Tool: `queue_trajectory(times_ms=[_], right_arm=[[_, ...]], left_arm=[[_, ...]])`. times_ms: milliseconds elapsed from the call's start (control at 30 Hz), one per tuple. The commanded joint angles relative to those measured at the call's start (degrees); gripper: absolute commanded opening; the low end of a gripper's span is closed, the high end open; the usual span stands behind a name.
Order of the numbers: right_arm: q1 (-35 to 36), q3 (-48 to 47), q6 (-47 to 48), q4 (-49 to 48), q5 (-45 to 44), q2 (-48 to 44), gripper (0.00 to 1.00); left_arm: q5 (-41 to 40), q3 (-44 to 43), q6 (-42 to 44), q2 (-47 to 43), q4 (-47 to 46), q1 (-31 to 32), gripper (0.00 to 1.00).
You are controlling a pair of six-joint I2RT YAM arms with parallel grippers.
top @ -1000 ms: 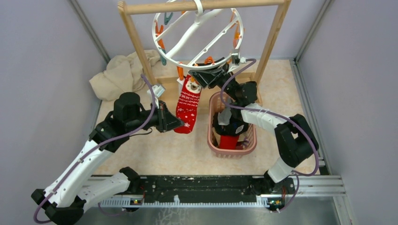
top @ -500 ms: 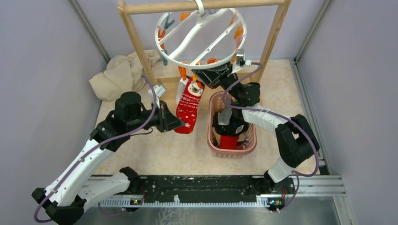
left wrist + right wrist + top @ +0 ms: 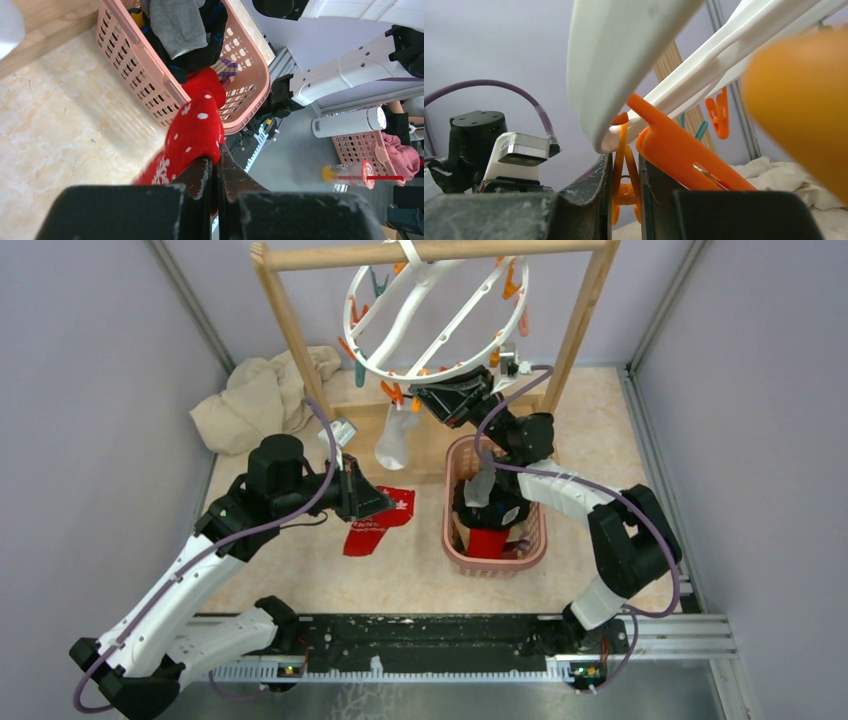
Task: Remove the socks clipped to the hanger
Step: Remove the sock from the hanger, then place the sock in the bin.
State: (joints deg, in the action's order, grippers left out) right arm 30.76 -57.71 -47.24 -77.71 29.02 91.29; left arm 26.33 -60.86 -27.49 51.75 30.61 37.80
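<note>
The white ring hanger (image 3: 372, 358) hangs tilted from the wooden rack, with orange and teal clips along its rim. A white sock (image 3: 393, 440) dangles from a clip at its near edge. My right gripper (image 3: 424, 400) is shut on an orange clip (image 3: 625, 172) under the ring (image 3: 624, 60). My left gripper (image 3: 386, 503) is shut on the red sock with white pattern (image 3: 375, 525), which is free of the hanger and droops toward the table. In the left wrist view the red sock (image 3: 195, 127) is pinched between the left gripper's (image 3: 216, 161) fingers.
A pink lattice basket (image 3: 452, 540) holding red, grey and dark socks stands right of centre, also seen in the left wrist view (image 3: 160, 82). The wooden rack frame (image 3: 288, 330) spans the back. A beige cloth (image 3: 255, 400) lies at back left.
The right gripper closed on the orange clip. The red sock came off it and dropped, now hanging only from the left gripper. The hanger swung and tilted, uncovering the white sock.
</note>
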Motion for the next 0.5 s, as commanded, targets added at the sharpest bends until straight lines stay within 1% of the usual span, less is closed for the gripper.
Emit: queue_trajectory(times_ms=[0,67,100,200,300,367,467], right_arm=[[-0.62,0.52,-0.24,0.27,0.88,-0.66,0.0],[-0.62,1.22,-0.23,0.19,0.94,-0.71,0.0],[-0.62,1.6,-0.26,0.19,0.94,-0.74,0.04],[-0.72,2.35,-0.46,0.24,1.16,-0.72,0.23],[-0.86,2.85,-0.62,0.35,1.53,-0.83,0.35],[-0.96,3.18,-0.55,0.43,1.61,-1.04,0.47],[-1.06,3.92,-0.22,0.94,1.59,-1.75,0.58]], left_arm=[[1.23,-0.9,-0.64,0.05,-2.27,0.17,0.01],[1.4,-0.93,-0.71,0.07,-2.39,0.17,0.01],[1.47,-0.93,-0.77,0.13,-2.51,0.17,0.01],[1.82,-0.85,-0.9,0.1,-2.74,0.17,0.01],[2.16,-0.69,-1.22,0.09,-3.16,0.17,0.01],[2.57,-0.58,-1.53,0.06,-3.68,0.17,0.01],[3.45,-0.7,-2.09,-0.08,-4.44,0.17,0.01]])
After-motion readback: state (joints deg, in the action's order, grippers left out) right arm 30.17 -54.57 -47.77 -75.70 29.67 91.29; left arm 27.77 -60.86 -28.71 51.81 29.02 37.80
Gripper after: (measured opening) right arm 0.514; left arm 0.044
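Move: The orange clip on the hanger's rim lies practically at the right hand's point, between its nearly shut fingers. From that hand the white sock hangs about 5 cm left, level fore and aft, 10 cm below. The red sock is some 16 cm back, 5 cm left and 20 cm below; the basket's middle is about 12 cm back, 18 cm right and 30 cm down. From the left hand, the clip lies roughly 15 cm ahead, 5 cm right and 13 cm up. The orange clip is let go by the right hand, which sinks about 3 cm from under the hanger's rim, fingers still pointing left and up, tipping down slightly; after a first slow drop they open to about half wide. The red sock stays pinched in the left fingertips, that hand all but still. ##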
